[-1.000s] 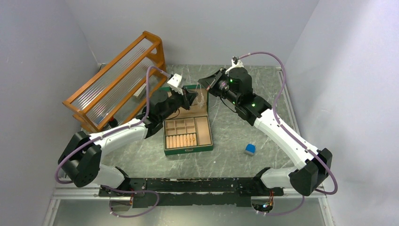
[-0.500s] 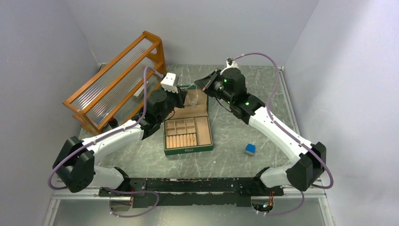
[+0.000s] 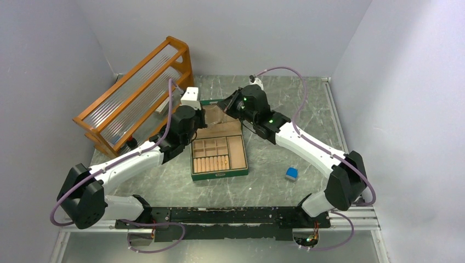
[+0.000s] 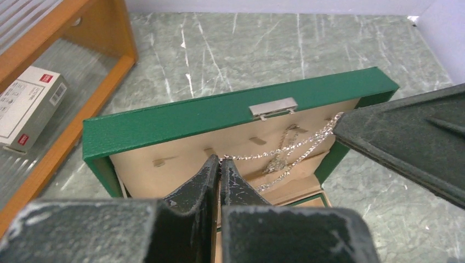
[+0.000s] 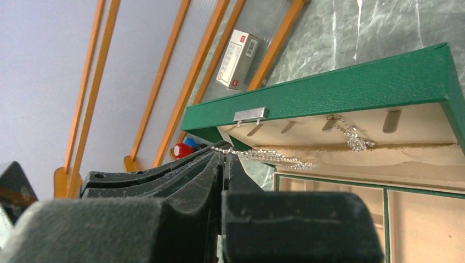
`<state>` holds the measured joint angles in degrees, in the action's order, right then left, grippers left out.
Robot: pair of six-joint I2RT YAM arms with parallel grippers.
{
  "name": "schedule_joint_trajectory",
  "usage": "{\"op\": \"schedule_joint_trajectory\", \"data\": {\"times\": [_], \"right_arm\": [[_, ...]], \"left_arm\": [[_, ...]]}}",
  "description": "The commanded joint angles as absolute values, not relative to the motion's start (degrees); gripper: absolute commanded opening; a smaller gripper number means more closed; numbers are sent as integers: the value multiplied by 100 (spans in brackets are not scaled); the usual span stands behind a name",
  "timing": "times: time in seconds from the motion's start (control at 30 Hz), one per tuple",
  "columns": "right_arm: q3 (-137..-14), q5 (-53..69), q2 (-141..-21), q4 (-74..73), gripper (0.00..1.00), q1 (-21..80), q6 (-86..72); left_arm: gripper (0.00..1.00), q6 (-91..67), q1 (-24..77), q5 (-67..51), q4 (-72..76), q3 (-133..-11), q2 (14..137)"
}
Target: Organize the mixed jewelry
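A green jewelry box (image 3: 219,173) lies open, its lid (image 4: 219,112) standing upright at the back. A thin silver-looking chain (image 4: 285,149) of the mixed jewelry stretches across the lid's beige inside. My left gripper (image 4: 220,160) is shut on one end of it. My right gripper (image 5: 225,154) is shut on the other end, and its finger (image 4: 406,148) shows at the right of the left wrist view. Part of the chain (image 5: 277,159) sags toward the box. A second small glittering piece (image 5: 355,141) hangs from a lid hook. From above, both grippers (image 3: 207,112) (image 3: 224,104) meet in front of the lid.
The box's tray holds a row of beige ring rolls (image 3: 211,163) and small compartments. A wooden rack (image 3: 137,90) stands at the left with a white carton (image 4: 30,104) on its lower shelf. A small blue block (image 3: 291,173) lies right of the box.
Both grippers have moved left along the lid with the chain held between them. The right arm has swung in closer to the lid's middle.
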<state>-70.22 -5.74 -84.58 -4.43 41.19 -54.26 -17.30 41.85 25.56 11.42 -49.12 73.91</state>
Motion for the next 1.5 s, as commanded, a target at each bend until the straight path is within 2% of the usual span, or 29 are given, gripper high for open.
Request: {"op": "schedule_joint_trajectory", "data": {"times": [0.0,0.73,1.47], "right_arm": [[-7048,-895,-8649,-207,0,4223,-5450],[-7260,-1594,-9310,-26,0,4401,-5220],[-7482,-1749,-9656,120,0,4421,-5035]], "left_arm": [[5,-1817,4180,2926,923,-4918,7321],[5,-2689,3569,2232,1135,-4864,7830],[5,-3019,3447,2398,841,-4951,8010]]}}
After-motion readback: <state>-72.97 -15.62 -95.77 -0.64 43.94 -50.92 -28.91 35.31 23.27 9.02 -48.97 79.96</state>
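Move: The necklace is stretched between the two hands, over the open box. The second hook from the left inside the lid lies about 6 cm ahead of the left hand, dead level sideways and some 7 cm below; from the right hand, about 6 cm ahead, 5 cm left and 11 cm below. The lid's clasp is about 7 cm ahead of the right hand, 1 cm left, 9 cm below; the already hung necklace is 6 cm ahead, 2 cm right, 13 cm below. Both hands, still pinching the necklace, sink about 5 cm, easing forward and left towards the lid's hooks. ##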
